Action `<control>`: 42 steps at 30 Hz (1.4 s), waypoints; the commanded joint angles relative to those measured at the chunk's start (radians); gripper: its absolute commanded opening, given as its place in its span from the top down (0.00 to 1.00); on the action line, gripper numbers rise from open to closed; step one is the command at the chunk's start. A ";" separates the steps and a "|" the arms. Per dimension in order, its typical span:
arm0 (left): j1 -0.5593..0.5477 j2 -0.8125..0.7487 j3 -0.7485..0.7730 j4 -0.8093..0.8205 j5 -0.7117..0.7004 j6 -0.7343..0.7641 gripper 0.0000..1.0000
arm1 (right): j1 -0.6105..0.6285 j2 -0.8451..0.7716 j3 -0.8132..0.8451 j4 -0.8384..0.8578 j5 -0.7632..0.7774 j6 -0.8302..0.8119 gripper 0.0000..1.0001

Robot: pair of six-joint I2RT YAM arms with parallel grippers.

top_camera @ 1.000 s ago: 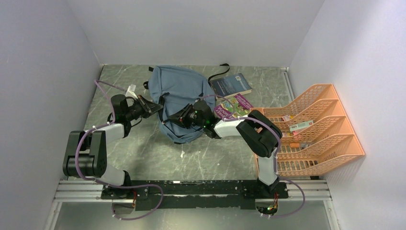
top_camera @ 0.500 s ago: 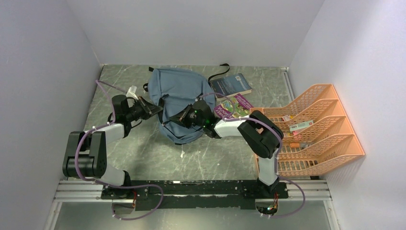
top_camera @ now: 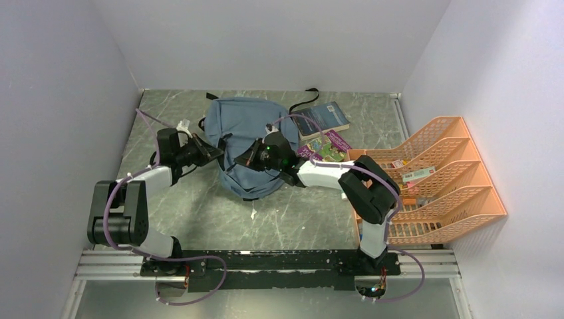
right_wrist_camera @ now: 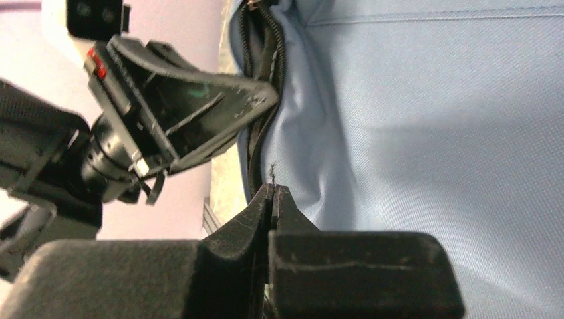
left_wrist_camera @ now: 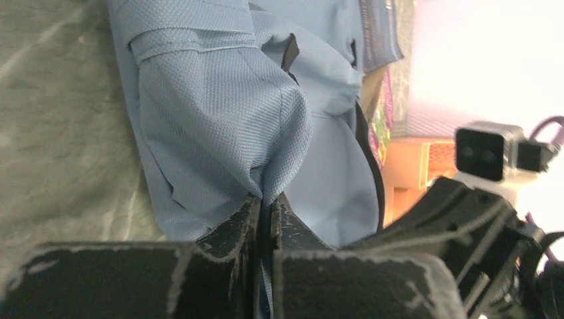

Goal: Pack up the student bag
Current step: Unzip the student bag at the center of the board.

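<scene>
The student bag (top_camera: 249, 123), soft grey-blue fabric with black zippers, lies at the middle back of the table. My left gripper (top_camera: 216, 151) is at the bag's left edge, shut on a raised fold of the bag's fabric (left_wrist_camera: 219, 106), which is pinched between its tips (left_wrist_camera: 266, 197). My right gripper (top_camera: 247, 157) lies on the bag facing the left one, shut (right_wrist_camera: 273, 188). A thin dark strand sticks out of its tips, right beside the black zipper (right_wrist_camera: 266, 53). The bag's inside is hidden.
A blue-grey book (top_camera: 321, 118) and a colourful book (top_camera: 326, 146) lie right of the bag. An orange mesh tray rack (top_camera: 439, 179) with small items stands against the right wall. A small white scrap (top_camera: 253, 214) lies in front of the bag. Walls close in on three sides.
My right gripper has closed and risen a little over the bag. The bag's fabric has bunched and shifted slightly. The left gripper kept its hold and barely moved.
</scene>
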 commanded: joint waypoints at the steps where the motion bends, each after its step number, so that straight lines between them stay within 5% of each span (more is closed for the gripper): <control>1: 0.023 0.032 0.102 -0.182 -0.115 0.032 0.95 | 0.011 -0.060 -0.009 0.032 -0.055 -0.124 1.00; 9: 0.049 0.098 0.204 -0.306 -0.205 0.037 0.95 | 0.010 -0.085 -0.093 0.259 -0.306 -0.220 1.00; 17: 0.065 0.186 0.300 -0.337 -0.202 0.044 0.95 | -0.019 -0.073 -0.069 0.229 -0.466 -0.342 1.00; 24: 0.124 0.237 0.389 -0.391 -0.214 0.075 0.95 | -0.063 -0.134 -0.068 0.004 -0.441 -0.549 1.00; 36: 0.211 0.311 0.511 -0.446 -0.195 0.127 0.95 | -0.202 -0.252 -0.168 -0.068 -0.377 -0.574 1.00; 38: 0.210 0.309 0.515 -0.453 -0.173 0.131 0.84 | -0.204 -0.248 -0.161 -0.064 -0.377 -0.563 1.00; 40: 0.199 0.284 0.484 -0.428 -0.136 0.126 0.54 | -0.204 -0.225 -0.140 -0.044 -0.389 -0.533 1.00; 42: 0.191 0.245 0.451 -0.451 -0.135 0.147 0.36 | -0.204 -0.184 -0.109 -0.016 -0.418 -0.491 1.00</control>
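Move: Already pinched together near the bag's left side are its fabric, in the left fingers, and its zip pull, in the right fingers; the pull is some 6 cm right of the left hand and 3 cm back, about level. From the right hand, the bag's right front corner, where the zip leads, is roughly 15 cm right, 7 cm back and 8 cm lower, the front strap 3 cm right and 13 cm back, and the purple book 32 cm right and 5 cm ahead. Pulling back about 5 cm and up 3 cm with its fingers still shut on the zip pull, the right hand then sweeps 8–9 cm right and some 4 cm forward along the zip, turning counter-clockwise. The left hand keeps its pinch and draws the bag fabric the opposite way, left and forward some 13 cm in all while sinking a little, its tips dipping, then opens and lets go. ##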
